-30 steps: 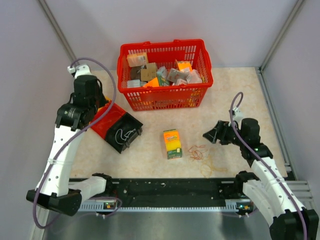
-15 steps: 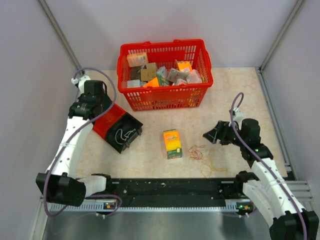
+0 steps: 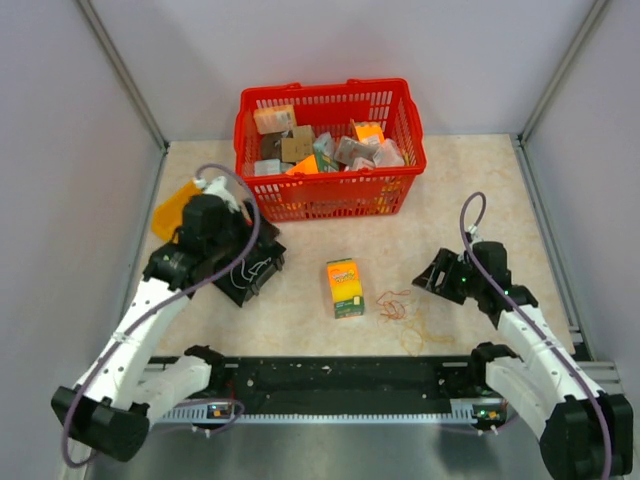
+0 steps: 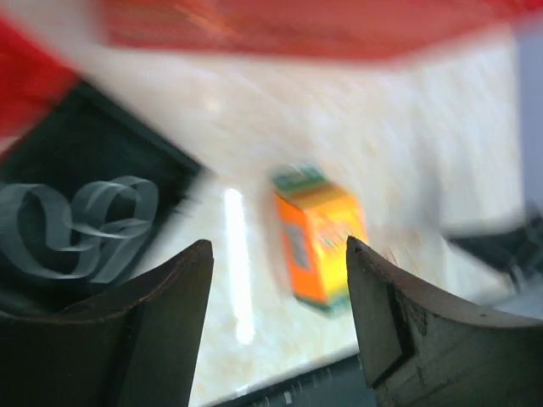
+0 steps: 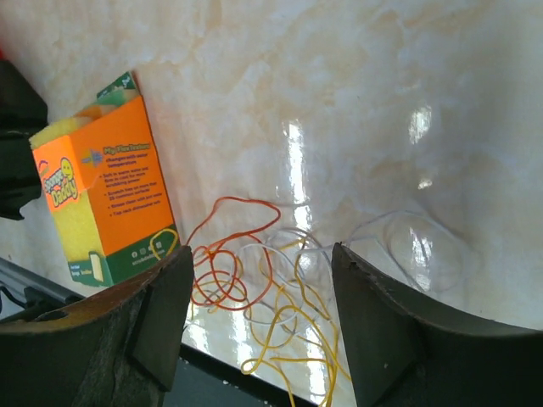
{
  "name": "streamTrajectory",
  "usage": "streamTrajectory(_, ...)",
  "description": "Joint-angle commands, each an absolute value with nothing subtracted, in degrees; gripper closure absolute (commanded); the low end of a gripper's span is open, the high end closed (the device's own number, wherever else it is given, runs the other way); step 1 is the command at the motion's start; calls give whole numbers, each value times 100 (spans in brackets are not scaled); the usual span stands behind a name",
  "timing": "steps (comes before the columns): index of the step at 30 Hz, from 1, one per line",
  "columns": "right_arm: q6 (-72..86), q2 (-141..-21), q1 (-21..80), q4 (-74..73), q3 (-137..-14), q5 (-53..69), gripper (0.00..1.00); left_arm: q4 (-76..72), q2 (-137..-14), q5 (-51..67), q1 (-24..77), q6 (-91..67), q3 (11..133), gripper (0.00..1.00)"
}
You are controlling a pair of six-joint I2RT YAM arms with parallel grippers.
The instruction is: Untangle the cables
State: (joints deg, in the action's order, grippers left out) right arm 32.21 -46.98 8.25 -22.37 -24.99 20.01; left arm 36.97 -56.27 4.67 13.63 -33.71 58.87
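The cables (image 3: 400,306) are a small tangle of thin orange, tan-yellow and white wires lying on the table right of the yellow-green box (image 3: 345,287). In the right wrist view the cables (image 5: 263,292) lie loose just below and between my open fingers, and the box (image 5: 102,199) is at the left. My right gripper (image 3: 432,272) (image 5: 261,254) is open and empty, a little above and to the right of the tangle. My left gripper (image 3: 238,258) (image 4: 276,254) is open and empty over the black box, with the yellow-green box (image 4: 318,250) blurred ahead of it.
A red basket (image 3: 330,195) full of small packs stands at the back. A black and red box (image 3: 252,272) (image 4: 76,220) lies under the left gripper. An orange object (image 3: 173,210) lies at the far left. A black rail (image 3: 340,375) runs along the near edge.
My left arm has swung forward and to the right, from the far left to over the black box. My right gripper has dropped slightly towards the cables.
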Motion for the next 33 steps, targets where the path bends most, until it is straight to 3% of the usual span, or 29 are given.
streamTrajectory(1,3489,-4483,861,-2522,-2224,1872,34,2209,-5221,916,3519,-3550,5266,34)
streamTrajectory(5,3753,-4167,905,-2627,-2074,1934,35,1073,-5850,-154,5513,-3762,4930,29)
streamTrajectory(8,3858,-3964,905,-2724,-2083,1846,35,1702,-7465,-1008,6492,-3657,5893,26)
streamTrajectory(10,3902,-3868,905,-2812,-2118,1820,35,2282,-8381,-1675,6933,-3630,6693,30)
streamTrajectory(13,3981,-3709,905,-3005,-2223,1723,34,2767,-9384,-2021,7189,-3647,7512,34)
streamTrajectory(16,4086,-3525,905,-3146,-2250,1566,34,3198,-10061,-2241,7198,-3762,8049,30)
streamTrajectory(22,4175,-3278,905,-3261,-2189,1468,34,3076,-10739,-1898,7198,-3797,8288,36)
streamTrajectory(27,4026,-3375,897,-3252,-2171,1713,35,3182,-10986,-2101,7128,-3648,8499,57)
streamTrajectory(30,3850,-3524,905,-3252,-2215,1845,35,3444,-11004,-2197,7110,-3507,8796,96)
streamTrajectory(33,3771,-3656,897,-3235,-2267,2144,35,3499,-10610,-2180,7110,-3314,8912,100)
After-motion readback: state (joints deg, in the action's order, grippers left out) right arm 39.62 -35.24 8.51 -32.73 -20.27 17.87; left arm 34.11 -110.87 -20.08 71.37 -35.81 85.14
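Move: The yellow cable's loose loop, at the tangle's left edge, lies about 31 cm to the right of the left hand, some 11 cm nearer the base and about 18 cm below. The orange cable's middle is just 2 cm farther right and about level with that loop. The sponge box stands roughly 11 cm left of the loop and 5 cm farther out. From the right hand the loop is some 11 cm left, 6 cm back and a little below. Swing the left gripper, open, about 30 cm to the right and 10 cm back, across the near end of the sponge box, turning the wrist some 40 degrees clockwise; then sink about 16 cm to the tangle and shut the fingers, pinching the yellow loop. Meanwhile draw the open right gripper back about 4 cm, dipping slightly. ##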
